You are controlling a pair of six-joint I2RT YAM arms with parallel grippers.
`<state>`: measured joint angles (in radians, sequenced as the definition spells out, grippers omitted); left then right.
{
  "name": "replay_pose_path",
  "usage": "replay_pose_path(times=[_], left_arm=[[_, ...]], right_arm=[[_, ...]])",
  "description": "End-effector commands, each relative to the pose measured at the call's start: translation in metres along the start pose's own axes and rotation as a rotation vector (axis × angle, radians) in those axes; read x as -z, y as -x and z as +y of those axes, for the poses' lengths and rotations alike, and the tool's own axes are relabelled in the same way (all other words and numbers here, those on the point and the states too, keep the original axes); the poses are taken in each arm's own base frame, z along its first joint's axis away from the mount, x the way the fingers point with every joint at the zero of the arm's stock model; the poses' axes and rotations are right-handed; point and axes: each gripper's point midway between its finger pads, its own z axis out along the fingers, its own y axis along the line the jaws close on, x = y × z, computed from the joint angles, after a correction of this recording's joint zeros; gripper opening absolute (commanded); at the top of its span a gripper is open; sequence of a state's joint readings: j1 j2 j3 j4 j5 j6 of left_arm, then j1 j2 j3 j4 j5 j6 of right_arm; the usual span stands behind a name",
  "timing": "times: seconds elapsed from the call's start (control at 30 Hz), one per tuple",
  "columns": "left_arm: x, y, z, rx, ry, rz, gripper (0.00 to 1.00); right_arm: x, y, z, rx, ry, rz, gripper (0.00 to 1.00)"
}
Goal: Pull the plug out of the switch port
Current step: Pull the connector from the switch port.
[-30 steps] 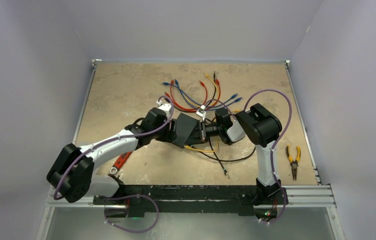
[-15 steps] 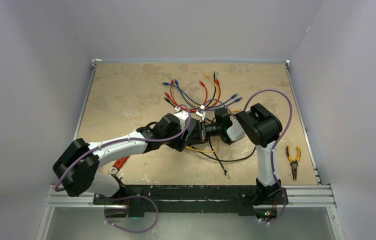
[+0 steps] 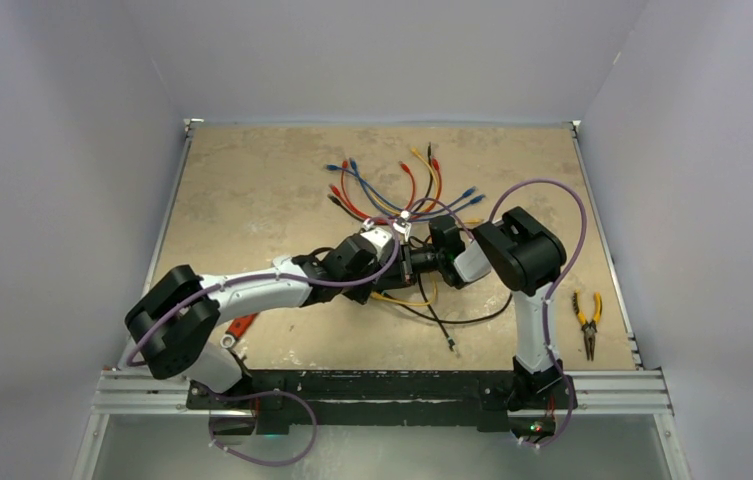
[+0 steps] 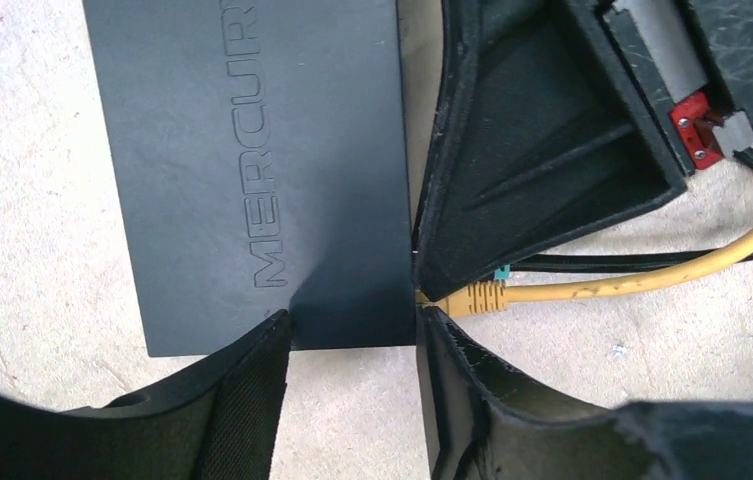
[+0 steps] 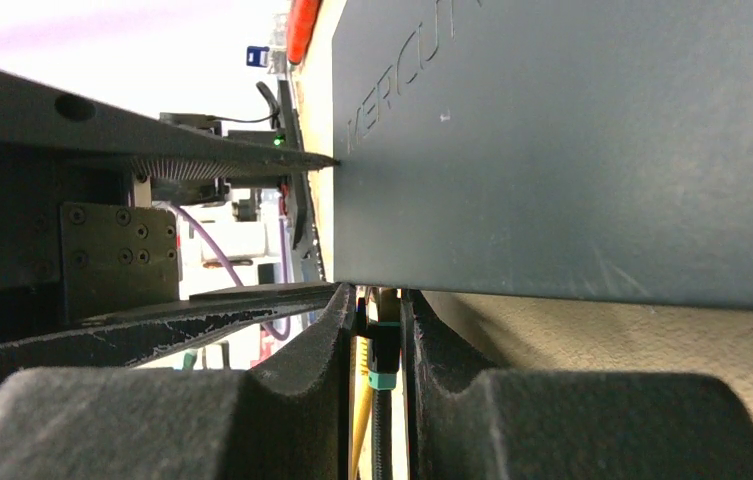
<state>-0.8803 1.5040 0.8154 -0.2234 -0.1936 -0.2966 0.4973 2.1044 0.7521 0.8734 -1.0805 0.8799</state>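
The switch point(image 4: 252, 170) is a flat black box marked MERCURY, lying on the tan table. In the top view my left wrist covers most of it. My left gripper point(image 4: 350, 322) stands open at the switch's near end, one finger point(image 4: 242, 400) over its top face and the other finger point(image 4: 472, 400) at the socket edge. A black plug point(image 5: 383, 360) with a teal band sits in that edge, and my right gripper point(image 5: 380, 312) is shut on it. Beside it a yellow plug point(image 4: 477, 297) is also in the edge.
Several red, blue and yellow patch cables point(image 3: 402, 190) fan out behind the arms. A loose black cable point(image 3: 447, 322) trails toward the front. Yellow-handled pliers point(image 3: 586, 318) lie at the right edge, and a red-handled wrench point(image 3: 237, 328) lies under the left arm.
My left arm has swung right and now covers the switch, its jaws a little narrower than half a second ago. The right arm and its grip are unchanged.
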Motion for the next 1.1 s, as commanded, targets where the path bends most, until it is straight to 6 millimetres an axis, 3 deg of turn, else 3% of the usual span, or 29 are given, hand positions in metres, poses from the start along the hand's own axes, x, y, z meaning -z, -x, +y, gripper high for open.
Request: replay_pose_path(times=[0.0,0.23,0.57,1.07], left_arm=[[-0.003,-0.004,0.024,-0.021,0.150,0.018,0.44],[-0.012,-0.023,0.034,-0.056,0.216,0.088,0.37],[-0.019,-0.050,0.060,-0.073,0.397,0.210,0.29],[-0.027,-0.072,0.070,-0.095,0.480,0.318,0.24]], right_arm=[[0.001,-0.002,0.006,0.036,-0.003,0.021,0.00],[0.005,-0.008,0.006,0.041,-0.017,0.044,0.00],[0.016,-0.016,-0.020,0.074,-0.148,0.083,0.00],[0.038,-0.027,-0.032,0.037,-0.195,0.095,0.00]])
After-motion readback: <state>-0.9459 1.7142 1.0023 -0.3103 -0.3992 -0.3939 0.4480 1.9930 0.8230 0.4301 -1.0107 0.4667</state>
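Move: The black plug is already pinched in my right fingers, its middle about 1 cm to their left and level with them, still in its switch port. The switch's middle lies some 6 cm ahead and 5 cm left of that hand, and the yellow plug about 2 cm back and 1 cm left. From my left hand the black plug is roughly 4 cm to the right and 1 cm lower; the switch's middle is about 6 cm straight ahead and 2 cm lower. With my left hand I close the fingers by about half at the switch's near port-side corner, one along the port face and the other at the near edge, while easing about 3 cm forward and right and slightly down. My right hand keeps its pinch on the black plug, goes about 2 cm forward as it tilts some 10 degrees, then draws right, away from the port, about 2 cm in all. ##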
